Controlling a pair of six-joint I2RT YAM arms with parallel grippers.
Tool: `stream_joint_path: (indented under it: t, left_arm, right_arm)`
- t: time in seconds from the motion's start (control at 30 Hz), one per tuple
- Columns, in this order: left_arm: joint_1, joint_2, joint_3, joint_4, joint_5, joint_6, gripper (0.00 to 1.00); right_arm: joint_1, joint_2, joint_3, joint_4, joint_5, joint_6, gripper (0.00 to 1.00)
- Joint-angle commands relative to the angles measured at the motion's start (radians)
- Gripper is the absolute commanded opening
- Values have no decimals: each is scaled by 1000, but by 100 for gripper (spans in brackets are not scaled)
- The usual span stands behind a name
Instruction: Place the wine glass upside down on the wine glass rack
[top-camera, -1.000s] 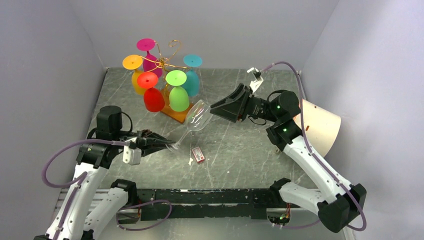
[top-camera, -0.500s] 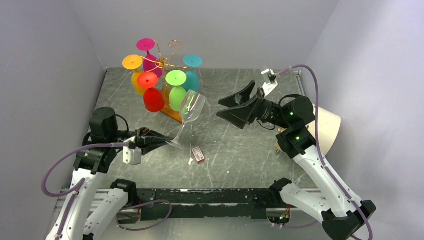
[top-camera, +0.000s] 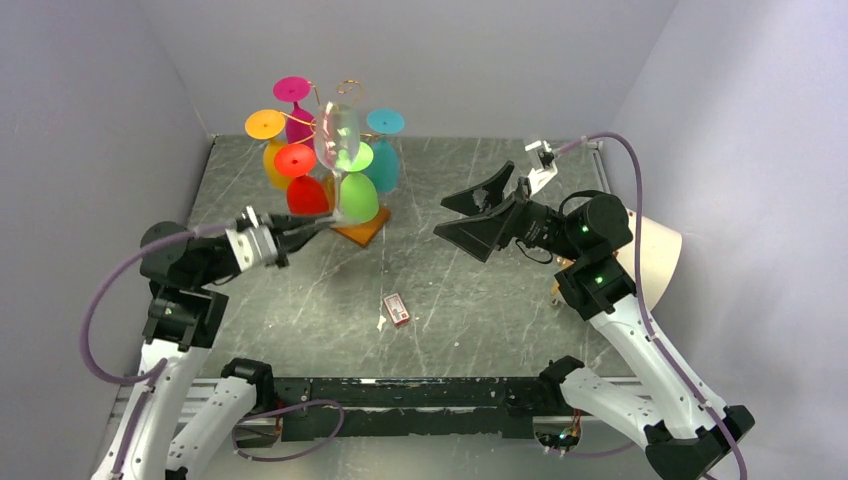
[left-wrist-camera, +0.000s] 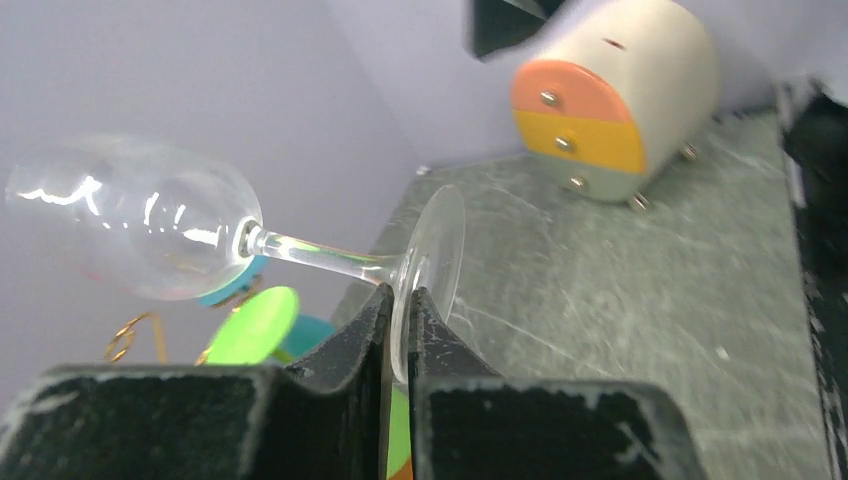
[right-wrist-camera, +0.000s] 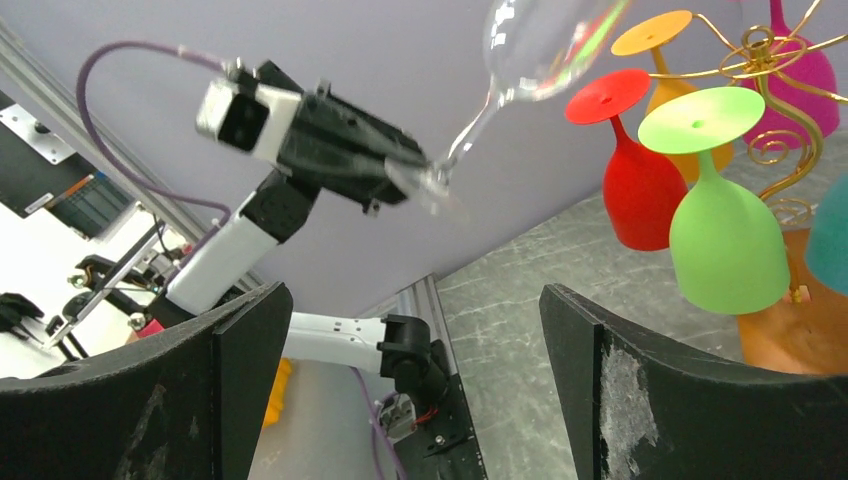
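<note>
A clear wine glass (top-camera: 338, 140) stands bowl up in the air, just in front of the wine glass rack (top-camera: 345, 95), gold wire on an orange-brown base (top-camera: 362, 229). My left gripper (top-camera: 318, 222) is shut on the edge of the glass's foot (left-wrist-camera: 432, 262); its bowl (left-wrist-camera: 140, 230) points left across the wrist camera's view. Several coloured glasses hang upside down from the rack, among them red (top-camera: 305, 195) and green (right-wrist-camera: 722, 235). My right gripper (top-camera: 442, 217) stands wide open to the right of the rack, with nothing between its fingers (right-wrist-camera: 620, 400).
A small red box (top-camera: 397, 309) lies on the grey table in front of the rack. A cream drawer unit (top-camera: 645, 250) with orange and yellow fronts (left-wrist-camera: 575, 115) sits behind the right arm. Grey walls close in the back and both sides.
My right gripper has let go of the bowl, opened wide and drawn back right. The left arm has swung the glass from a low tilt up to upright in front of the rack.
</note>
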Motion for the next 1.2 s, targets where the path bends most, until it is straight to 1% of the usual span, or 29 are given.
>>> stream_joint_path:
  t: [0.0, 0.07, 0.13, 0.27, 0.37, 0.53, 0.6, 0.73, 0.8, 0.93, 1.07, 1.17]
  left_arm:
    - [5, 63, 142, 176, -315, -281, 7]
    - [6, 128, 214, 140, -338, -288, 7]
    - [5, 189, 283, 132, -369, -340, 7]
    - [5, 313, 446, 62, -453, -428, 7]
    - [5, 392, 549, 45, -486, -496, 7]
    - [5, 501, 659, 45, -533, -581, 7]
    - [6, 555, 710, 27, -530, -611, 7]
    - [6, 632, 744, 74, -512, -725, 7]
    - [7, 670, 766, 80, -551, -780, 7]
    - [10, 740, 829, 52, -624, -838, 7]
    - [39, 781, 811, 154, -576, -913, 7]
    - [58, 832, 853, 152, -550, -959, 7]
  right_arm:
    - [3, -14, 33, -28, 14, -34, 100]
    - [4, -18, 37, -41, 20, -43, 100]
    - [3, -25, 36, -48, 27, -47, 100]
    - [3, -34, 28, -53, 29, -51, 100]
    - [3, -39, 23, -63, 30, -58, 100]
    - [3, -46, 19, -78, 35, -71, 100]
    - [3, -49, 15, -75, 36, -72, 100]
    - [4, -52, 6, -77, 27, -75, 100]
    - [2, -54, 1, -77, 23, -77, 100]
    - [4, -63, 0, -96, 26, -93, 100]
    - [4, -71, -2, -110, 33, -111, 100]
    - [4, -71, -4, -113, 31, -117, 100]
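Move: The left hand holds the clear wine glass by its foot, bowl up and forward. The rack's last empty hook lies about 35 cm ahead, straight in front, some 10 cm lower. Around that hook hang glasses, middles some 20 cm below the hand: green 22 cm ahead in line, blue 29 cm ahead and 7 cm right, pink 36 cm ahead and 10 cm left. From the right hand the hook is some 36 cm ahead, 19 cm left, 14 cm lower. Keeping its pinch on the foot of the clear wine glass, the left hand swings it quickly forward about 23 cm towards the empty far-right hook, climbing some 14 cm over the rack, then sinking about 3 cm. The wrist rolls and turns by roughly 60 degrees in all, tipping the bowl forward and over while the fingers swing from pointing right to forward-right. ##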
